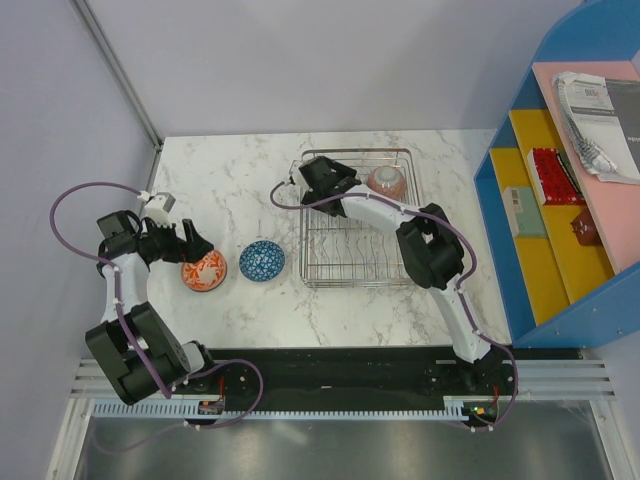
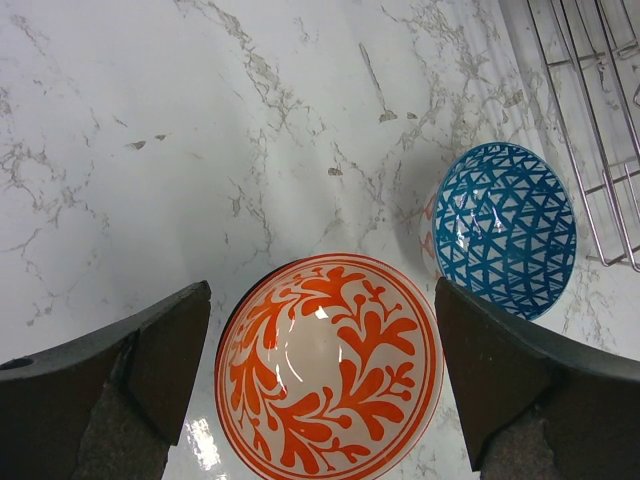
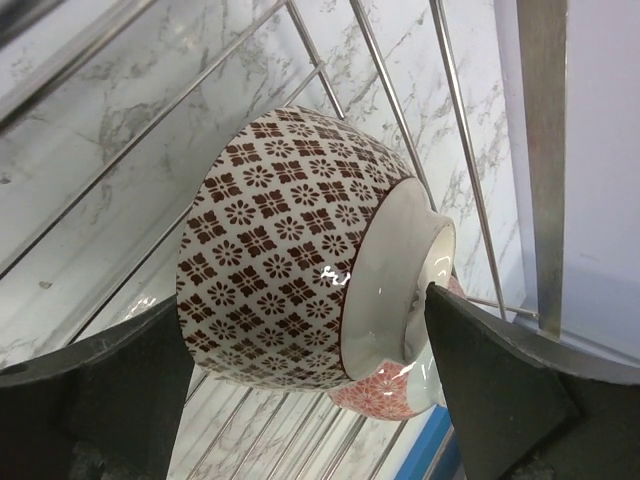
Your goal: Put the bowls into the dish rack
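An orange-red leaf-pattern bowl (image 2: 328, 368) sits upright on the marble table, between the spread fingers of my left gripper (image 2: 325, 375), which is open and hangs just above it. A blue lattice bowl (image 2: 505, 228) stands right of it, near the dish rack (image 2: 590, 120). In the dish rack (image 1: 355, 262), a brown flower-pattern bowl (image 3: 280, 260) lies on its side against a red-patterned bowl (image 3: 400, 395). My right gripper (image 3: 310, 390) is open around the brown bowl, its right fingertip at the bowl's pale base ring. From above, the orange bowl (image 1: 203, 270), blue bowl (image 1: 262, 260) and racked red-patterned bowl all show.
A blue shelf unit (image 1: 500, 215) with yellow and pink shelves stands off the table's right edge, holding papers and small boxes. A wall runs along the left side. The rack's upright wires (image 3: 470, 160) surround the right gripper.
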{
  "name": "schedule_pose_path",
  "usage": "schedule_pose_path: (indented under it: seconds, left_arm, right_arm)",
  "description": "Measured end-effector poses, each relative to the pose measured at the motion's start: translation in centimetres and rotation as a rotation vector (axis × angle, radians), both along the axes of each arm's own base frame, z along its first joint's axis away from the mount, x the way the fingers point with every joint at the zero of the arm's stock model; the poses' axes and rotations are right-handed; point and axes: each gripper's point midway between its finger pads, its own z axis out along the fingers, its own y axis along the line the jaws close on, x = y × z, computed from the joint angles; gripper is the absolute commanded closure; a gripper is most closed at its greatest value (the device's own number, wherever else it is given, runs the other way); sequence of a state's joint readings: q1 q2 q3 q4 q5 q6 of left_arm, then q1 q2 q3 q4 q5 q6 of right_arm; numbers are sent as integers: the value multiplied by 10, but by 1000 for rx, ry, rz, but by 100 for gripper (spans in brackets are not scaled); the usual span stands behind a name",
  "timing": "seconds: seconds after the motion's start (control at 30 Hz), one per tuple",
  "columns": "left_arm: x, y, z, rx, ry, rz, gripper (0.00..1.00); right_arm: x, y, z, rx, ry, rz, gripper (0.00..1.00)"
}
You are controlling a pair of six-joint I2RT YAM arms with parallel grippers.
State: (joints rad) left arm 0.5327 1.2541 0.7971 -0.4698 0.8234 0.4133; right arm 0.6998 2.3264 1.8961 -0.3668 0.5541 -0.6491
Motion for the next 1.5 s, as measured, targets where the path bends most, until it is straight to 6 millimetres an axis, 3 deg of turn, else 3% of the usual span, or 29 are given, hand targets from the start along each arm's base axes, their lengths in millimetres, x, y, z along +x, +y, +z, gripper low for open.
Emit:
schedule_pose_path:
  seconds: [0.6,0.83,1.1,1.2,1.3,1.5]
  left_arm:
    - [0,0,4,5,-13,1,0]
    - [-1,5,1,34,-2,16,0]
    - [4,28,2,159,10,40,1]
    - [10,37,2,198,12,36,2]
    - [13,43,-3,216,27,32,3]
    - [11,40,-10,225,47,6,3]
  right_arm:
    - [-21,4,6,202,165,27,2]
    - [-21,-5,41,325,150,-23,2]
    - [-18,-24,100,439,60,-80,2]
    - [-22,-31,110,455,46,-89,2]
    - [-29,-35,107,454,58,-94,2]
    - [-41,-42,82,420,113,-107,2]
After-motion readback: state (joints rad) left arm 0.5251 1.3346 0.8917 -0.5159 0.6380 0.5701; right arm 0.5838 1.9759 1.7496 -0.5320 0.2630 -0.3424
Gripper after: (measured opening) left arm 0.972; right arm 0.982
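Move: The just-released brown-patterned bowl lies in the rack about 2 cm ahead of the open right hand, 3 cm to its right and a little below; the pink bowl stands some 10 cm farther right of it, level with it. The orange bowl sits roughly 8 cm below the left hand, 1 cm back and not off to either side, with the blue bowl about 14 cm to that hand's right and 1 cm ahead. Open right hand backs off the brown-patterned bowl, rises 11 cm, sinks slightly rightward; left hand shifts 4 cm left. ##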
